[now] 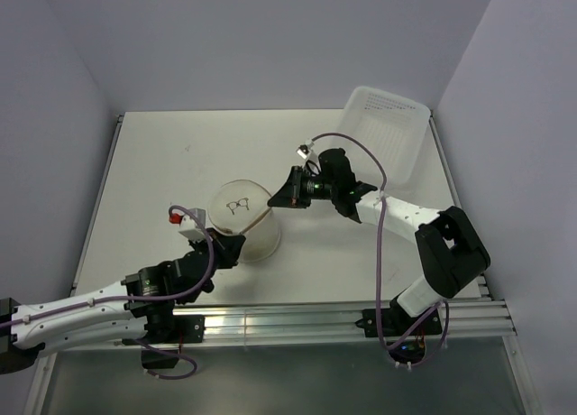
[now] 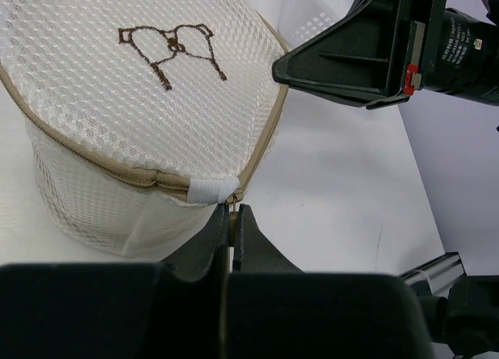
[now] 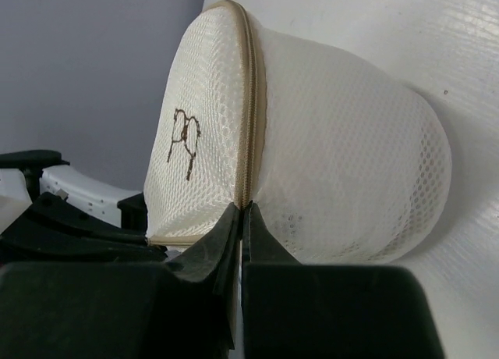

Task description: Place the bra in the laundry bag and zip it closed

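The laundry bag [image 1: 243, 215] is a small round bag of whitish mesh with a tan zipper rim, standing in the middle of the table. A brown spectacles-like mark [image 2: 166, 47] sits on its round face. My left gripper [image 2: 231, 212] is shut on the thin tan zipper pull, just below a white tab [image 2: 211, 190] on the rim. On the opposite side, my right gripper [image 3: 245, 211] is shut on the zipper seam [image 3: 250, 101] of the bag's rim. In the top view the left gripper [image 1: 236, 244] and right gripper [image 1: 275, 199] flank the bag. The bra is hidden.
A white rectangular plastic tray [image 1: 389, 126] leans at the table's back right corner. The right arm's black gripper body [image 2: 374, 47] hangs close over the bag in the left wrist view. Grey walls enclose the table on three sides.
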Robot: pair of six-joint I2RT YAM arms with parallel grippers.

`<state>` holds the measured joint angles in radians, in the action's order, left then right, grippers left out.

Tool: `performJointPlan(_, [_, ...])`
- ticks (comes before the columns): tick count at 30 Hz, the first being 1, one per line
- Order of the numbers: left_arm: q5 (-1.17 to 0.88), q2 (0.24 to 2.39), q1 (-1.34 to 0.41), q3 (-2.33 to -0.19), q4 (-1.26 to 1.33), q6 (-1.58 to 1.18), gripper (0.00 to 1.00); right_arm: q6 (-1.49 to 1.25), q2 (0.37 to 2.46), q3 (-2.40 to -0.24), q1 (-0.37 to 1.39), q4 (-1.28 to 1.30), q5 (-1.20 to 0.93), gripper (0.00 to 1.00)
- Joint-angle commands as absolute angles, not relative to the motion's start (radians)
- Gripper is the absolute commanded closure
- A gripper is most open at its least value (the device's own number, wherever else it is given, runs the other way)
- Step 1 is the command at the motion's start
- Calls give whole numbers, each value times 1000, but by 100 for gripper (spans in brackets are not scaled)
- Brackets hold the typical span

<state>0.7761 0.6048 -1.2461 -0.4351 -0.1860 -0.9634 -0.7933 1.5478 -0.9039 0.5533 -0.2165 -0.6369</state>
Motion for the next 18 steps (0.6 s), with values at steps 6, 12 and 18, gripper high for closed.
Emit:
performJointPlan(6, [833, 643, -1258, -498, -242, -896, 62, -678, 1542, -939, 492, -209, -434, 93])
performJointPlan(12, [914, 611, -1258, -702, -310, -789, 6, -611, 1500, -1031, 517, -8, -368, 3])
performJointPlan(18, [927, 580, -1258, -839, -393, -744, 1, -552, 1283, -1025, 531, 87, -255, 0])
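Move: Both hands still grip the laundry bag's rim. From the left hand, the bag's middle lies about 8 cm ahead, level sideways and some 7 cm below, with the white tab at the zip's end just 2 cm ahead and 1 cm to the left, at fingertip height. From the right hand, the bag's middle is about 7 cm to the left, 3 cm back and 6 cm below. Both grippers open wide and let go of the laundry bag: the left comes off the zip's end by the white tab and, after a tiny dip, rises quickly about 13 cm, fingers tipping up some 10 degrees. The right comes off the rim on the far right side, backing away rightward and forward by about 4 cm each, dipping slightly before lifting, while its fingers swing clockwise and tip down. ##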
